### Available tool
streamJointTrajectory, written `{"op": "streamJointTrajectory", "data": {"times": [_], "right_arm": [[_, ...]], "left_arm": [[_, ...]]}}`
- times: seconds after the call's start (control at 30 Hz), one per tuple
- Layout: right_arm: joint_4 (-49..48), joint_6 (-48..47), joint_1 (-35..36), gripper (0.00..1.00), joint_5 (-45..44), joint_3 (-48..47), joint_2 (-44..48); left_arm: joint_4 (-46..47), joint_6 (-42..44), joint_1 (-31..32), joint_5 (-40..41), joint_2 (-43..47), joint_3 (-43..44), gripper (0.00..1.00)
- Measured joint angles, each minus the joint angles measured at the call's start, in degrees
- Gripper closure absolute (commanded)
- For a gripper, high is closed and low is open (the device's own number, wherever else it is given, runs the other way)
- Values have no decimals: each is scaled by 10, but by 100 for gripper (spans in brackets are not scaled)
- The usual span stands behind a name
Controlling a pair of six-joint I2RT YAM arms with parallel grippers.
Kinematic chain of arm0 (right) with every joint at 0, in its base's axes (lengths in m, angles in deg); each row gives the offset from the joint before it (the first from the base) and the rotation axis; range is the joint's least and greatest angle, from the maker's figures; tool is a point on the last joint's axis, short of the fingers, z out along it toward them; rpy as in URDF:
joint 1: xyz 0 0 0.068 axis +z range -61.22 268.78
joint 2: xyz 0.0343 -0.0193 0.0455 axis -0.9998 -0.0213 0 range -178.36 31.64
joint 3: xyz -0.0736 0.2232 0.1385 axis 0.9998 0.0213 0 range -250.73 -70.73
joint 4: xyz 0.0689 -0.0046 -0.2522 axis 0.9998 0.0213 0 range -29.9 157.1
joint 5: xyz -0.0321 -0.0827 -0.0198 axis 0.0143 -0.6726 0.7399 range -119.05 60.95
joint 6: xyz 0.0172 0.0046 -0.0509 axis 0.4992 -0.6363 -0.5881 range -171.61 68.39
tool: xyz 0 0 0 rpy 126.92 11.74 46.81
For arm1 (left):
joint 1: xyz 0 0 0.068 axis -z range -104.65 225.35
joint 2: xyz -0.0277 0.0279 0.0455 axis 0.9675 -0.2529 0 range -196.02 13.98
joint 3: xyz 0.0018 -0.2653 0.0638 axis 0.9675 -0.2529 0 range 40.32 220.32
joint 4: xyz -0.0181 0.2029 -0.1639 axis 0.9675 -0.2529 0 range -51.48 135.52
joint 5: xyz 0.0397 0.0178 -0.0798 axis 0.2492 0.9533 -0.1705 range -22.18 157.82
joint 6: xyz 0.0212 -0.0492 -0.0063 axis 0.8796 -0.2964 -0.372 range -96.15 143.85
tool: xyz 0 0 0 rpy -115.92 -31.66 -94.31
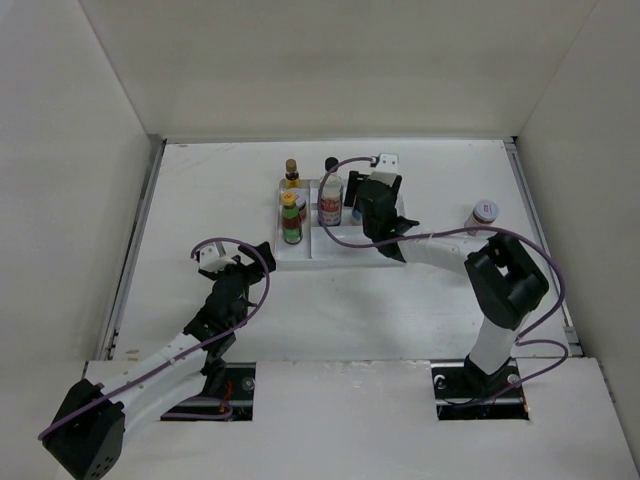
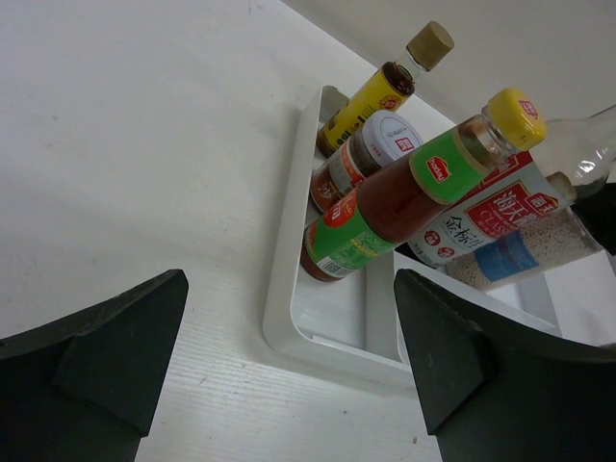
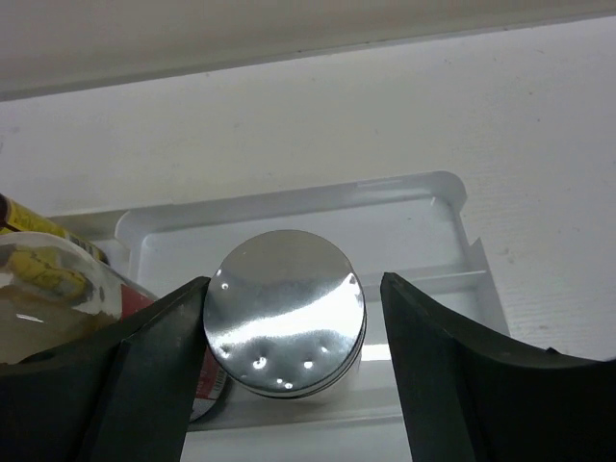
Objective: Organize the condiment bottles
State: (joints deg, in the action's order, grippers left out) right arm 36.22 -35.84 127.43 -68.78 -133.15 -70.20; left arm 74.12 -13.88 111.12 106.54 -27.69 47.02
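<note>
The white divided tray (image 1: 345, 247) holds the yellow-capped green bottle (image 1: 290, 218), the tall clear black-capped bottle (image 1: 330, 197) and a silver-lidded jar (image 2: 377, 144). The small yellow bottle (image 1: 291, 172) stands at its far left corner. My right gripper (image 3: 294, 284) is open over the tray and straddles another silver-lidded jar (image 3: 286, 313). Its left finger touches the lid and its right finger stands a little clear. A third silver-lidded jar (image 1: 482, 213) stands on the table at the right. My left gripper (image 1: 258, 258) is open and empty before the tray's near left corner (image 2: 289, 318).
White walls enclose the table on the left, back and right. The tray's right compartment (image 3: 404, 226) lies bare behind the straddled jar. The right arm's elbow (image 1: 510, 275) rises at the near right, with a purple cable looping over the tray.
</note>
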Motion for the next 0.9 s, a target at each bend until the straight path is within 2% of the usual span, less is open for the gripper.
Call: {"op": "streamJointTrajectory", "data": {"times": [0.17, 0.27, 0.33, 0.47, 0.53, 0.63, 0.77, 0.9], "right_arm": [[5, 1, 3, 18, -6, 4, 14], [19, 2, 5, 17, -16, 35, 73], [26, 5, 7, 15, -30, 75, 145], [39, 9, 0, 3, -80, 165, 333], [59, 14, -30, 0, -116, 203, 423], [118, 34, -114, 0, -163, 248, 520], [207, 71, -193, 0, -181, 279, 546], [282, 104, -217, 0, -175, 287, 507]], "left_arm": [[0, 0, 0, -1, 3, 0, 11], [0, 0, 0, -2, 7, 0, 11], [0, 0, 0, -2, 8, 0, 11], [0, 0, 0, -4, 8, 0, 11], [0, 0, 0, -4, 8, 0, 11], [0, 0, 0, -4, 7, 0, 11], [1, 0, 0, -5, 7, 0, 11], [2, 0, 0, -5, 6, 0, 11]]}}
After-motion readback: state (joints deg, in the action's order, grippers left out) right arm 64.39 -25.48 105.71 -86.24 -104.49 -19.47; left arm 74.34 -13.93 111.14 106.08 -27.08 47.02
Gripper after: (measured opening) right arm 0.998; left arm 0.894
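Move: The silver-lidded jar still out on the table stands about 29 cm right and 12 cm back of the right hand, its middle some 3 cm lower. The white-lidded jar is roughly 31 cm right and 4 cm back; the tray jar sits straight between the fingers, the clear bottle 8 cm left, level forward. From the left hand, the silver-lidded jar lies about 53 cm right and 5 cm ahead. The right hand opens off the tray jar, arcing 29 cm right and 16 back towards the silver-lidded jar. ##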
